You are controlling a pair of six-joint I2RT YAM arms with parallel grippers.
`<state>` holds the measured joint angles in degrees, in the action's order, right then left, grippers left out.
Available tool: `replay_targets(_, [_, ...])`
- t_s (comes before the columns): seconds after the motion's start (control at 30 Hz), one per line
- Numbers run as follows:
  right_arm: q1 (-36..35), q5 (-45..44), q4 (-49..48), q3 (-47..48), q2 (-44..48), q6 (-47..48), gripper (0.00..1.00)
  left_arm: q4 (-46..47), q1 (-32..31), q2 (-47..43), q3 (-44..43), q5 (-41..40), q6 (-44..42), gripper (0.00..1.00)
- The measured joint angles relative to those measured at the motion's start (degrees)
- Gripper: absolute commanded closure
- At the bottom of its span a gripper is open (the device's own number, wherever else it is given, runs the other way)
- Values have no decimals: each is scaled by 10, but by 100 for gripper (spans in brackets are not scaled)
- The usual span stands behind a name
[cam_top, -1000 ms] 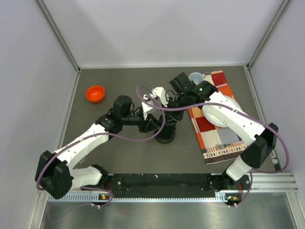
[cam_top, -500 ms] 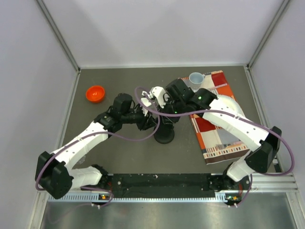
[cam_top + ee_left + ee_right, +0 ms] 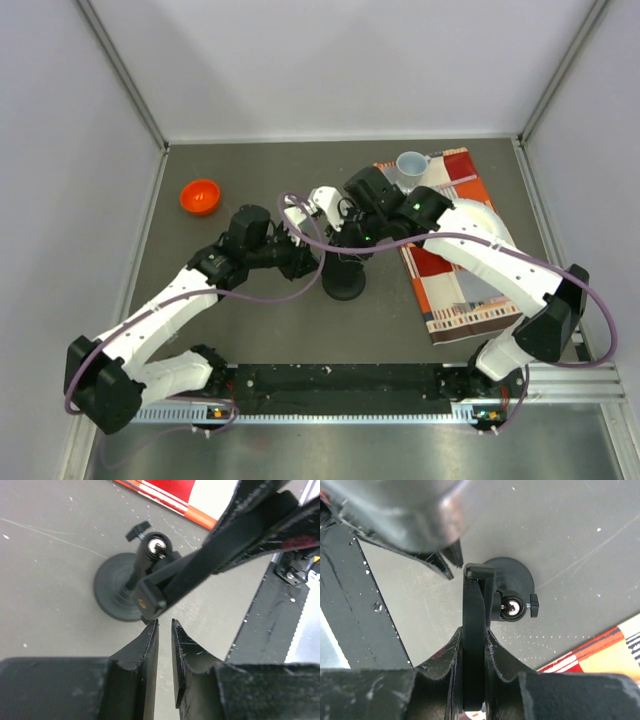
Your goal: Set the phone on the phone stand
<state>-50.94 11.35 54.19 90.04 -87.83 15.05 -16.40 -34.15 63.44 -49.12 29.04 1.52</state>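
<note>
In the right wrist view the phone [image 3: 473, 645] is a thin black slab seen edge-on, and my right gripper [image 3: 473, 639] is shut on it. Its far end meets the clamp-like cradle [image 3: 480, 573] of the phone stand [image 3: 517, 572], above the round base and beside the ball joint [image 3: 511, 607]. Seen from the left wrist, the phone [image 3: 200, 565] slants up to the right from the cradle [image 3: 150, 599] over the stand's base [image 3: 111, 592]. My left gripper [image 3: 163, 625] hangs just short of the cradle, jaws a narrow gap apart and empty. From above, both grippers crowd over the stand [image 3: 344, 287].
A red, orange and white checked cloth [image 3: 455, 265] lies on the right with a pale cup [image 3: 410, 162] at its far corner. An orange bowl [image 3: 200, 195] sits at the far left. A black rail [image 3: 340, 385] runs along the near edge.
My right gripper kept the phone over the stand. My left arm drew back to the left and its jaws narrowed.
</note>
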Motion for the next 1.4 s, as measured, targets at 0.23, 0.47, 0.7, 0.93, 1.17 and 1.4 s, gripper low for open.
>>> replay_targets(0.23, [6, 51, -1, 0, -2, 55, 100, -55, -4, -83, 24, -4, 46, 41])
replay_targets(0.47, [28, 93, 7, 10, -15, 87, 100, -71, 0, -167, 22, -61, 77, 36])
replay_targets(0.7, [33, 111, 28, 35, -35, 130, 88, -114, 2, -225, 23, -208, 124, 28])
replay_targets(0.93, [33, 112, 49, 79, -79, 127, 56, -123, 3, -265, 37, -286, 148, 27])
replay_targets(1.17, [33, 122, 26, 78, -84, 77, 1, -109, 3, -273, 52, -281, 153, 27])
replay_targets(1.4, [44, 134, -51, -22, 12, -2, 1, -98, 3, -268, 58, -265, 155, 27])
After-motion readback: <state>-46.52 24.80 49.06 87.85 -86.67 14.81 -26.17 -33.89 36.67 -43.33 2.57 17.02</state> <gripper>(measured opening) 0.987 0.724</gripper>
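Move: The right hand already grips the phone, whose middle lies about 5 cm left of that hand and 3 cm lower; the stand's clamp is roughly 6 cm left, 1 cm ahead and 4 cm below. The plate lies some 28 cm right and 10 cm ahead, on the table about 18 cm down. From the left hand, its fingers nearly shut, the clamp is about 4 cm right, 1 cm ahead and slightly lower, the phone's middle 6 cm right. Leftward and upward, the left hand backs away from the clamp, about 9 cm across and 4 cm up, swinging some 30 degrees counter-clockwise as its fingers spread. The right hand keeps its pinch, easing a little left and forward while turning the phone counter-clockwise, then opens wide, lets go, and starts drawing back and up around the phone. ##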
